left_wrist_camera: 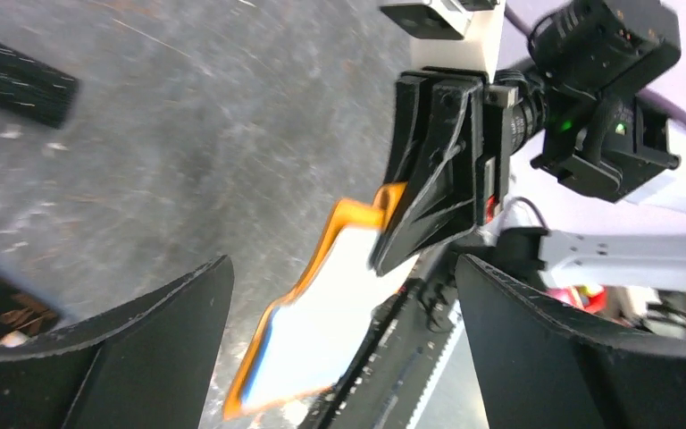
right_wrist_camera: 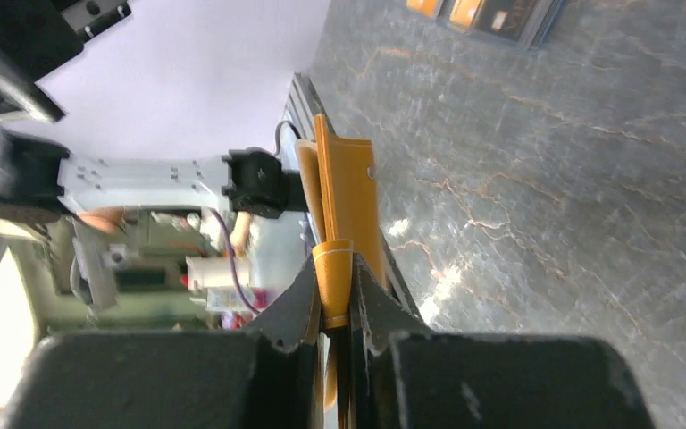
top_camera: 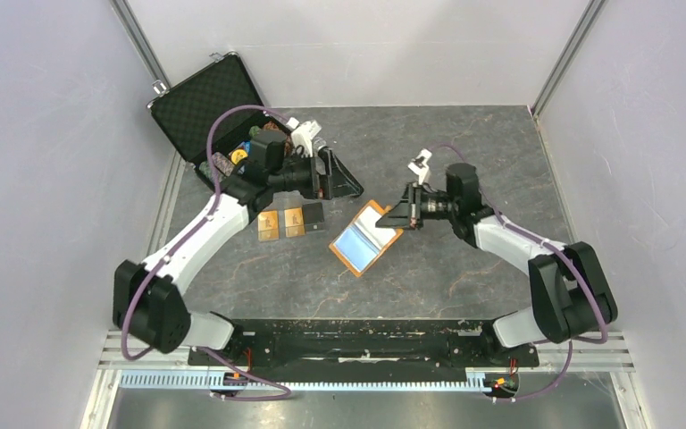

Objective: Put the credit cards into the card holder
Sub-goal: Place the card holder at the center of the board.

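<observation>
The orange card holder is held open above the table's middle, its light blue lining facing up. My right gripper is shut on its right-hand orange flap, which stands edge-on between the jaws. Two gold-tan credit cards and a black one lie side by side to the holder's left, also visible as cards in the right wrist view. My left gripper hovers open just behind the cards and left of the holder. In its wrist view the gripper has nothing between its fingers, with the card holder beyond them.
A big black foam-lined case stands open at the back left, with several coloured chips in its tray, close behind the left arm. Grey walls close in both sides. The arms' black mounting rail runs along the near edge.
</observation>
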`<action>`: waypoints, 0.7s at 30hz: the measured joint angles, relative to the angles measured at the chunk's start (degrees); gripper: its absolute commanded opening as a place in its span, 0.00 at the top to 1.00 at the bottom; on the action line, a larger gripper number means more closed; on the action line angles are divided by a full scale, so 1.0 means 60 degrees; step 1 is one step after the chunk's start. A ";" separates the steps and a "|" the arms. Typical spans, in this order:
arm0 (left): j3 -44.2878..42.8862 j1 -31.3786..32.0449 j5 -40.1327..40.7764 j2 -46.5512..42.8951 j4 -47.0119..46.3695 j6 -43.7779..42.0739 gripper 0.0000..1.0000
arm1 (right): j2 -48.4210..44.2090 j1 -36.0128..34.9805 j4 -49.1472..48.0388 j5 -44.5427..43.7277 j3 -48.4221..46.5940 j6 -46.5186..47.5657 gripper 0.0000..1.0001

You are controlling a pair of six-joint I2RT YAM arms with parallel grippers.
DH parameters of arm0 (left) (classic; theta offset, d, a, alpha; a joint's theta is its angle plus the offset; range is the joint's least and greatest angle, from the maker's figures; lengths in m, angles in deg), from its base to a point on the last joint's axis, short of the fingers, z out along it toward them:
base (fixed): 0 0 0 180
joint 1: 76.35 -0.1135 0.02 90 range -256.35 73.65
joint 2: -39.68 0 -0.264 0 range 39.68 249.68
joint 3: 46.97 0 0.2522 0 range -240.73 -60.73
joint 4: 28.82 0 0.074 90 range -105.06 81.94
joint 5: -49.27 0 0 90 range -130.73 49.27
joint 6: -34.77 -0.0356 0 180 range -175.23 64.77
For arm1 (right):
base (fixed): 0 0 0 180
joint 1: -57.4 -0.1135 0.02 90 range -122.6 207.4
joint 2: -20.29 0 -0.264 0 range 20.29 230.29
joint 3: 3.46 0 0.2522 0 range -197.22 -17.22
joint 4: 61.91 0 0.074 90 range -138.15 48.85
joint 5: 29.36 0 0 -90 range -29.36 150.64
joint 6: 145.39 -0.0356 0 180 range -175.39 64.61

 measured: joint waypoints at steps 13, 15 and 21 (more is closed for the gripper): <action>0.0776 -0.0452 0.3300 -0.2331 0.0302 -0.0572 0.00 | 0.0882 0.1300 -1.1162 -0.0834 0.3625 -0.9530 1.00; 0.0812 -0.0492 0.3191 -0.2251 0.0240 -0.0528 0.00 | 0.0874 0.1300 -1.1497 -0.0845 0.3767 -0.9577 1.00; 0.0801 -0.0510 0.2601 -0.1712 0.0171 -0.0211 0.00 | 0.0102 0.1308 -0.9384 -0.1013 0.3789 -0.7355 1.00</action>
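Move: My right hand already pinches the open card holder by its end; the holder's middle hangs some 4 cm to the left, 4 cm back and 3 cm below. The board's centre lies about 2 cm ahead, 2 cm left and 13 cm below that hand. The black card case is roughly 17 cm left and 2 cm ahead, the microphone some 14 cm ahead and 10 cm left. From my empty left hand, the board's centre is about 5 cm back, 4 cm right and 18 cm below. Keeping my pinch on the holder, I draw my right hand about 4 cm to the right and a little forward, lifting nearly 4 cm before sinking halfway back, while the wrist turns clockwise and tips the fingertips up some 20 degrees. My left hand, still wide open, backs off to the left from the holder by about 5 cm, slightly forward, rising and then easing down. ##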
